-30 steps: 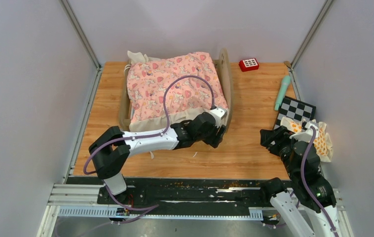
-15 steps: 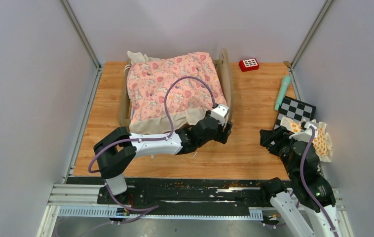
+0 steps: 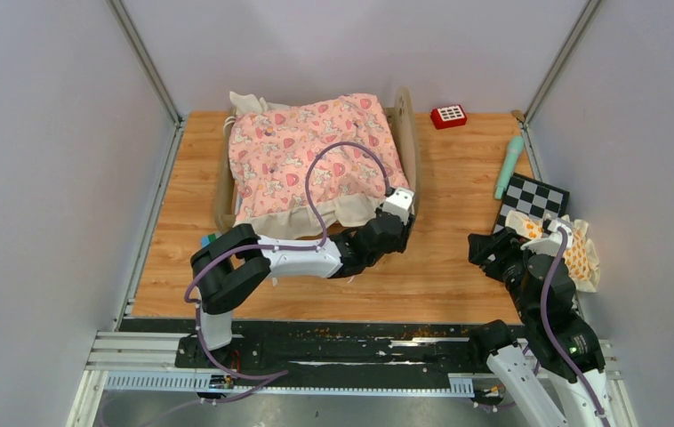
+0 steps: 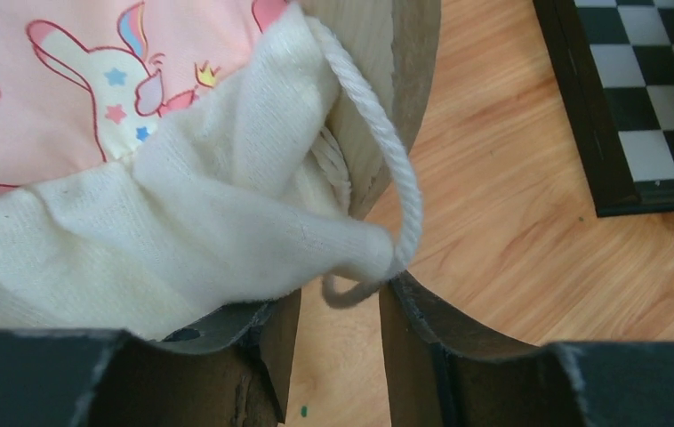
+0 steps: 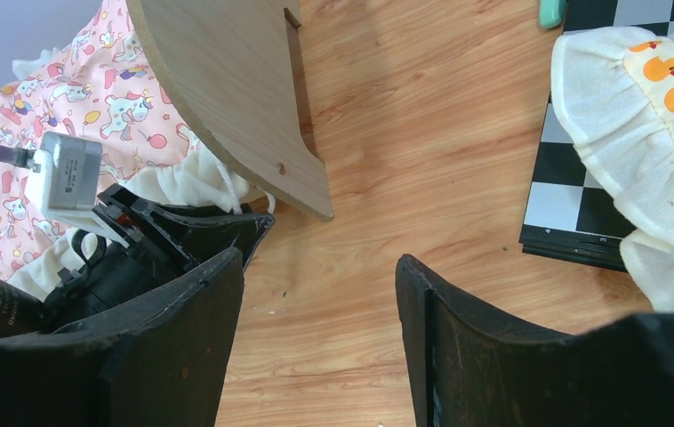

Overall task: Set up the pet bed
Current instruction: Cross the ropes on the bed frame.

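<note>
The pet bed [image 3: 407,133], a light-wood frame with a rounded headboard [image 5: 227,80], stands at the back of the table under a pink unicorn-print quilt [image 3: 316,156]. My left gripper [image 3: 402,229] is at the bed's near right corner, beside the headboard's foot. In the left wrist view the quilt's cream ruffle [image 4: 182,222] rests on the left finger. A white cord [image 4: 405,187] loops down between the tips of the left gripper [image 4: 341,289], whose jaws stand apart with bare floor showing between them. My right gripper [image 5: 318,260] hangs open over bare wood at the right.
A frilled duck-print pillow [image 3: 573,249] lies on a black-and-white chequered board [image 3: 533,200] at the right edge, close to my right arm. A green cylinder [image 3: 509,166] and a small red keypad [image 3: 448,116] lie behind it. Grey walls close in the table.
The left arm's elbow has swung right and its wrist has moved back beside the bed's corner. The cream ruffle now reaches farther right. The left jaws have narrowed. The right arm is still.
</note>
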`<state>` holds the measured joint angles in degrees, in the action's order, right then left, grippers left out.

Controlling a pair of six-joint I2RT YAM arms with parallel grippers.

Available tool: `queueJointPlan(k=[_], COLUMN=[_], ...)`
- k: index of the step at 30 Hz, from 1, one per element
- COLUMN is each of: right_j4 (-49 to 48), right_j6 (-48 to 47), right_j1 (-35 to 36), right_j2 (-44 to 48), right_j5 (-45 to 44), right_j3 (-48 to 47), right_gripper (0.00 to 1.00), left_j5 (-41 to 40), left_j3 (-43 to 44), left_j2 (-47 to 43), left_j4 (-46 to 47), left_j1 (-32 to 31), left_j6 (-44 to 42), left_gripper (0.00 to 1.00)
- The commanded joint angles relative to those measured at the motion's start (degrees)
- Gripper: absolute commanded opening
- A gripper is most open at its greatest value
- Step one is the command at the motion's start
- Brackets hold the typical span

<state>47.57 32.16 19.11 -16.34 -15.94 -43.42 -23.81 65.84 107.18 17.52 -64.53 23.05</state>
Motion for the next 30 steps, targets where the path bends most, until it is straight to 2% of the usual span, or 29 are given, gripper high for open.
queueJointPlan(k=[1,5,9,14,18,30], right_j4=[0.3,0.5,0.4,0.3,0.3,-0.2], right_j6=[-1.5,-1.5,-1.7,-1.7,-1.7,-1.8], right_j1=[0.3,0.3,0.3,0.3,0.3,0.3], right_j2=[0.9,1.0,1.0,1.2,1.3,0.8], right_j5=[-0.3,-0.2,-0.3,-0.2,-0.1,0.2], right_j3=[-0.1,-0.1,-0.3,-0.1,0.0,0.3], right_gripper=[0.64,0.64,0.64,0.64,0.64,0.64], left_j5=[-4.0,-3.8,-3.1,-0.9,3.7,16.0], left_j3=[1.6,1.9,3.3,8.6,13.5,30.2], left_j2=[-0.3,-0.9,-3.0,-5.9,-7.4,-5.7], left_j4=[6.2,4.9,-1.6,-15.5,-24.8,-45.5], left_j1=[-0.3,-0.3,-0.2,0.0,1.2,6.0], left_j6=[1.5,1.0,0.2,-2.7,-4.3,-9.8], left_gripper=[0.41,0.14,0.00,0.00,0.00,0.00])
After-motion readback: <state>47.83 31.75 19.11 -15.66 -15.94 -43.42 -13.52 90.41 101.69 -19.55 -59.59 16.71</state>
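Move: The bed's rope loop sits right at the left gripper's half-open fingertips, about 1 cm ahead and 1 cm to the right, level with them. The headboard's middle is some 14 cm straight ahead, about 1 cm to the right and 4 cm higher; the pink blanket's middle lies about 14 cm ahead and 20 cm to the left, near hand height. From the right hand, the rope is roughly 10 cm ahead, 10 cm to the left and 12 cm below. Close the left gripper fully on the rope loop beside the headboard's near edge, letting the hand drift no more than about 1 cm while the fingers shut. Then raise the pinched rope about 10 cm, easing some 2 cm left over the blanket's corner, with a slight roll and a small clockwise turn of the wrist, under 10 degrees each. ##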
